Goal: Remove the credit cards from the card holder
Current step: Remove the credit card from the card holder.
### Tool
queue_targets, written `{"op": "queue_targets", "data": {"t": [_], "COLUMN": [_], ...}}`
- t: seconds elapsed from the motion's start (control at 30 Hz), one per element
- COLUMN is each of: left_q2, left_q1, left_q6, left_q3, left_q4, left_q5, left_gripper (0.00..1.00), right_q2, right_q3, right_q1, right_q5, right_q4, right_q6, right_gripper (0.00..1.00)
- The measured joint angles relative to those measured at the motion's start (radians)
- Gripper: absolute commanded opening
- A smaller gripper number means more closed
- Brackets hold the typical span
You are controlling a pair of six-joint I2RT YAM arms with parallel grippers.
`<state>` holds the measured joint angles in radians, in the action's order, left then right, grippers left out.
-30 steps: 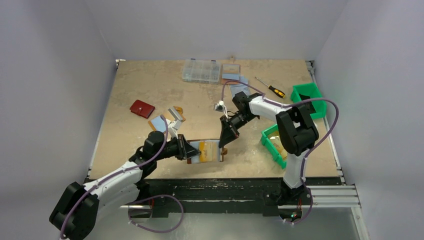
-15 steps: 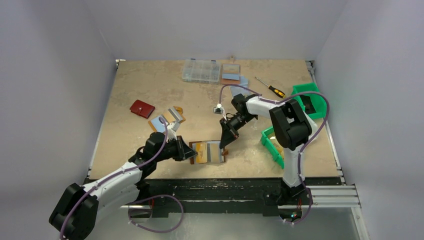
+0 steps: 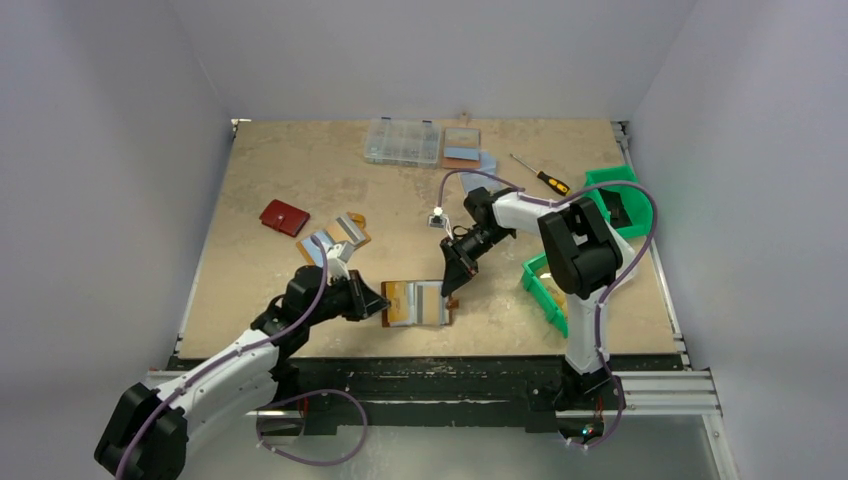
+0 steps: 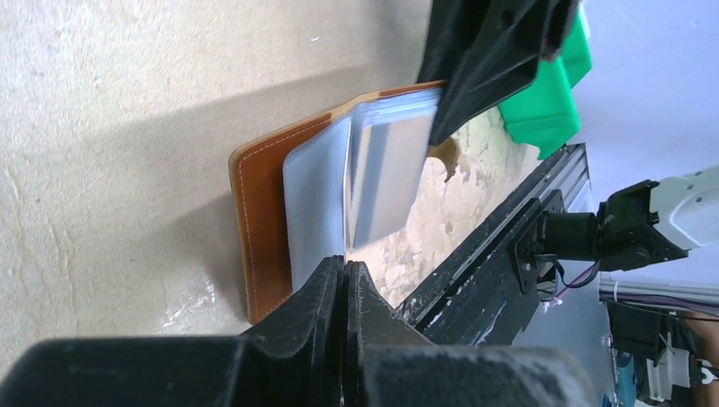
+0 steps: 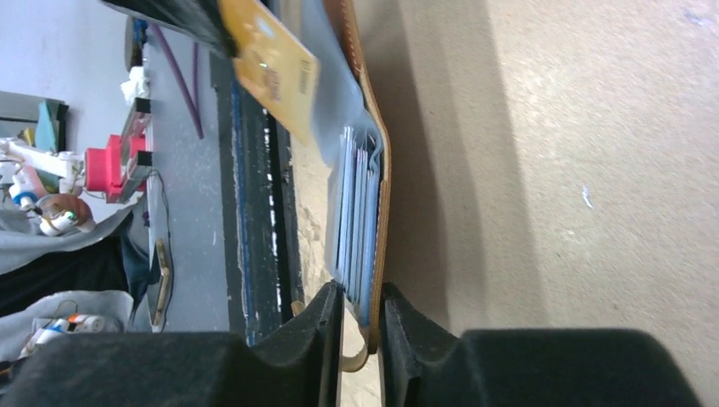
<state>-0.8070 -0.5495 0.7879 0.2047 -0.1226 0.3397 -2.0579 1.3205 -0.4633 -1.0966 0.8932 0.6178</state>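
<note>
The brown leather card holder (image 3: 425,303) lies open near the table's front edge, its clear sleeves (image 4: 314,203) fanned out. My left gripper (image 3: 380,305) is at the holder's left side, shut on a gold-orange credit card (image 5: 271,64) that sticks out of the sleeves. In the left wrist view the left gripper (image 4: 346,270) has its jaws pressed together, and a silvery-grey card (image 4: 386,178) shows in a sleeve beyond them. My right gripper (image 3: 450,288) is at the holder's right edge. In its own view the right gripper (image 5: 362,292) has its fingers on either side of the leather cover (image 5: 379,170) and the sleeves.
A dark red wallet (image 3: 284,217) and another holder with a blue card (image 3: 330,240) lie at the left. A clear organiser box (image 3: 402,142), a brown holder (image 3: 461,148) and a screwdriver (image 3: 540,176) are at the back. Green bins (image 3: 545,290) (image 3: 612,188) stand beside the right arm.
The left gripper has drawn a little leftward with the gold card. The holder, bowed up a second ago, now lies flatter. The right gripper has shifted slightly toward the holder's right edge.
</note>
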Motion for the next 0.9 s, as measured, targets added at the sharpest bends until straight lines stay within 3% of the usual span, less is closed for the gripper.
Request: {"op": "queue_targets", "data": {"t": [0.13,0.23,0.63,0.9], "left_q2": [0.026,0.024,0.000,-0.036], "left_q1": [0.000,0.000,0.000,0.000], "left_q6": [-0.005,-0.004,0.018,0.075], "left_q3": [0.005,0.005,0.005,-0.008], "left_q4": [-0.016,-0.041,-0.206,-0.385], "left_q5": [0.010,0.028,0.100,0.110], "left_gripper": [0.00,0.00,0.00,0.00], "right_q2": [0.000,0.010,0.185,0.379], "right_q3": [0.000,-0.001,-0.009,-0.048], "right_q1": [0.007,0.018,0.053,0.053], "right_q5": [0.057,0.100,0.209,0.138], "right_q4": [-0.029,-0.055,-0.109,-0.087], "right_q6": [-0.031,-0.050,-0.064,0.036], "right_gripper": [0.46,0.52,0.54,0.54]}}
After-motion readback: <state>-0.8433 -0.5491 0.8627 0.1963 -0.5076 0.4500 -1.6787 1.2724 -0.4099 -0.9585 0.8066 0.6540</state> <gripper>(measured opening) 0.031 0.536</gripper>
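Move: Already between the left fingers is the gold credit card. The right gripper lies about 12 cm to the left hand's right, 2 cm ahead and some 3 cm lower, while the tilted card holder's middle is 6 cm to the right, 1 cm back and 4 cm down. From the right hand, the card is roughly 10 cm left and 2 cm back, 2 cm up; the holder's middle is 6 cm left, 3 cm back, and the near green bin about 22 cm right, level ahead. Lifting the gold card away from the holder, the left hand keeps its pinch and rises about 7 cm, drifting 3 cm right while its fingertips tilt up some 20 degrees. The right fingers open and let go of the holder's edge; that hand slides forward and slightly right, dipping about 1 cm, then climbs to nearly 9 cm above its start, easing back a little and tilting its tips down. ##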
